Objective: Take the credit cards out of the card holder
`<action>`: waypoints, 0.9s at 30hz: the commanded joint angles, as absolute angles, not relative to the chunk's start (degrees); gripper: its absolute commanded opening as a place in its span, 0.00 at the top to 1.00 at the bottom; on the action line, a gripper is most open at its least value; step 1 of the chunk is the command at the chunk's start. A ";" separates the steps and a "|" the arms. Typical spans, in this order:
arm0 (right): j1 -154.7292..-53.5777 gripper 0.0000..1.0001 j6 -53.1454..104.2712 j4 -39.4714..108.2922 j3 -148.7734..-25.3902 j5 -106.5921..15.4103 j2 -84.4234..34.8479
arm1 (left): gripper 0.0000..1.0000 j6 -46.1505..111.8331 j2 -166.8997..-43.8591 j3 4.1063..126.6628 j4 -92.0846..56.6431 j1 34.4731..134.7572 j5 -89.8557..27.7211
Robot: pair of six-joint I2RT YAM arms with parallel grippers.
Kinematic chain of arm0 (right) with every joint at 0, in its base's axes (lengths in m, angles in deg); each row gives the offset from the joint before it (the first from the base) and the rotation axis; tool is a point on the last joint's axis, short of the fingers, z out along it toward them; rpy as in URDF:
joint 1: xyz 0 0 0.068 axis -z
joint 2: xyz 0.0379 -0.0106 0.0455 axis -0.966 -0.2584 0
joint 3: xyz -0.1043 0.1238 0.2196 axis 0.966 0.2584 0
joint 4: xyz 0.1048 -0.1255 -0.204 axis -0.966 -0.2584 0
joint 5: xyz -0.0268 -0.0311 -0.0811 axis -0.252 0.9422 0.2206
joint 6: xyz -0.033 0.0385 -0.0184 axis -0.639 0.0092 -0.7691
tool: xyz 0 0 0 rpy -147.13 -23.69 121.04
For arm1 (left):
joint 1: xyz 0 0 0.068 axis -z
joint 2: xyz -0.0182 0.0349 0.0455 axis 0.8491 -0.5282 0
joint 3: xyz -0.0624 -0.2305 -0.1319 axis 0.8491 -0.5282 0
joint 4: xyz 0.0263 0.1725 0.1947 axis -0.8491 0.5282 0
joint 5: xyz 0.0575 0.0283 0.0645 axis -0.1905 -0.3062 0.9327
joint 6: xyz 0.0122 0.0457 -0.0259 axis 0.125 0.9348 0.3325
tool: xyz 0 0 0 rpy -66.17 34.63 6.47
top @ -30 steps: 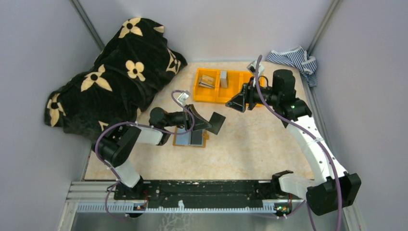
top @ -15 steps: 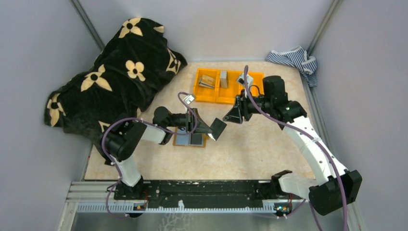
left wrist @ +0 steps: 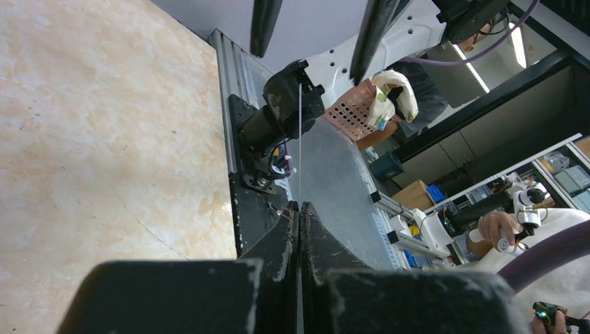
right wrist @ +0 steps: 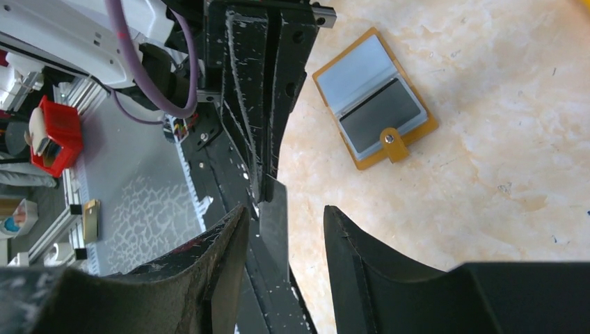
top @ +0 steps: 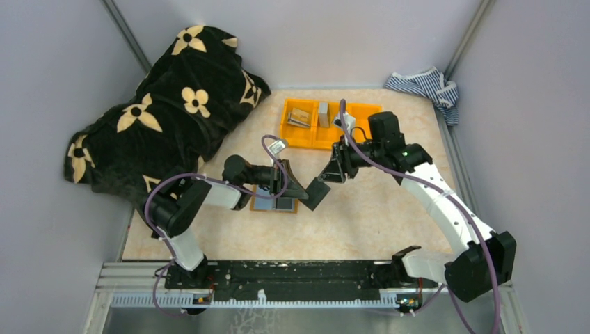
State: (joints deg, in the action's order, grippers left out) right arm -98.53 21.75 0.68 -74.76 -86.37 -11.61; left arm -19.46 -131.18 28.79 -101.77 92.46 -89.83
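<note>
The card holder [top: 276, 204] lies open on the table, orange-tan with grey-blue inside [right wrist: 363, 68]. A dark credit card [right wrist: 385, 115] sits in its pocket beside the snap tab [right wrist: 391, 144]. My left gripper [top: 301, 190] is shut on another dark credit card [top: 316, 194], held off the table to the right of the holder. That card shows edge-on in the left wrist view [left wrist: 300, 139]. My right gripper [top: 325, 175] is open just above it. In the right wrist view the card [right wrist: 275, 219] stands between its fingers [right wrist: 348, 243], nearer the left one, and neither finger presses it.
An orange three-compartment bin [top: 299, 136] with small items stands behind the right gripper. A black blanket with cream flowers [top: 167, 104] fills the back left. A striped cloth [top: 424, 83] lies in the back right corner. The metal rail [top: 292, 275] runs along the near edge.
The right gripper moved left and down from beside the bin to the card's free end, and its jaws narrowed a little. The left gripper shifted slightly toward the near edge, still gripping the card.
</note>
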 commanded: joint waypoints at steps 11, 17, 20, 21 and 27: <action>-100.58 0.59 19.89 -0.20 -73.87 -86.82 -13.03 | 1.00 -19.67 -129.71 30.35 -118.10 92.66 -91.87; -100.52 0.75 20.28 0.27 -72.73 -86.73 -11.99 | 1.00 -19.57 -129.81 30.73 -118.10 92.57 -91.45; -100.54 0.94 20.58 0.76 -72.29 -87.01 -11.89 | 1.00 -19.64 -129.77 30.74 -118.10 92.57 -91.30; -100.53 1.00 20.52 0.92 -72.20 -87.42 -11.91 | 1.00 -19.65 -129.69 30.76 -118.10 92.57 -91.22; -100.52 1.00 22.49 4.23 -71.64 -88.26 -11.05 | 0.95 -19.75 -129.70 30.48 -118.04 92.31 -90.03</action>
State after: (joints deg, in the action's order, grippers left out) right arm -100.04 21.80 0.09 -71.81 -88.21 -12.63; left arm -19.96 -130.77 29.18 -101.77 92.38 -90.38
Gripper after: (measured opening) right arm 0.009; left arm 0.006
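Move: My left hand already grips the dark card by one end, with the card's middle about 3 cm to its right and level with it. From my open right hand the card's middle lies some 4 cm back, 3 cm left and 3 cm below. The open card holder is on the table, roughly 8 cm back, 16 cm left and 17 cm down from my right hand; the orange tray is about 17 cm ahead, 3 cm right and 16 cm down. I sink my right hand about 3 cm onto the free end of the card, easing back some 1.5 cm and tipping the wrist only about 5 degrees. Then I shut its half-open fingers and pinch the card near its far right corner, lifting slightly as they finish. My left hand stays put and keeps its grip on the opposite end. ##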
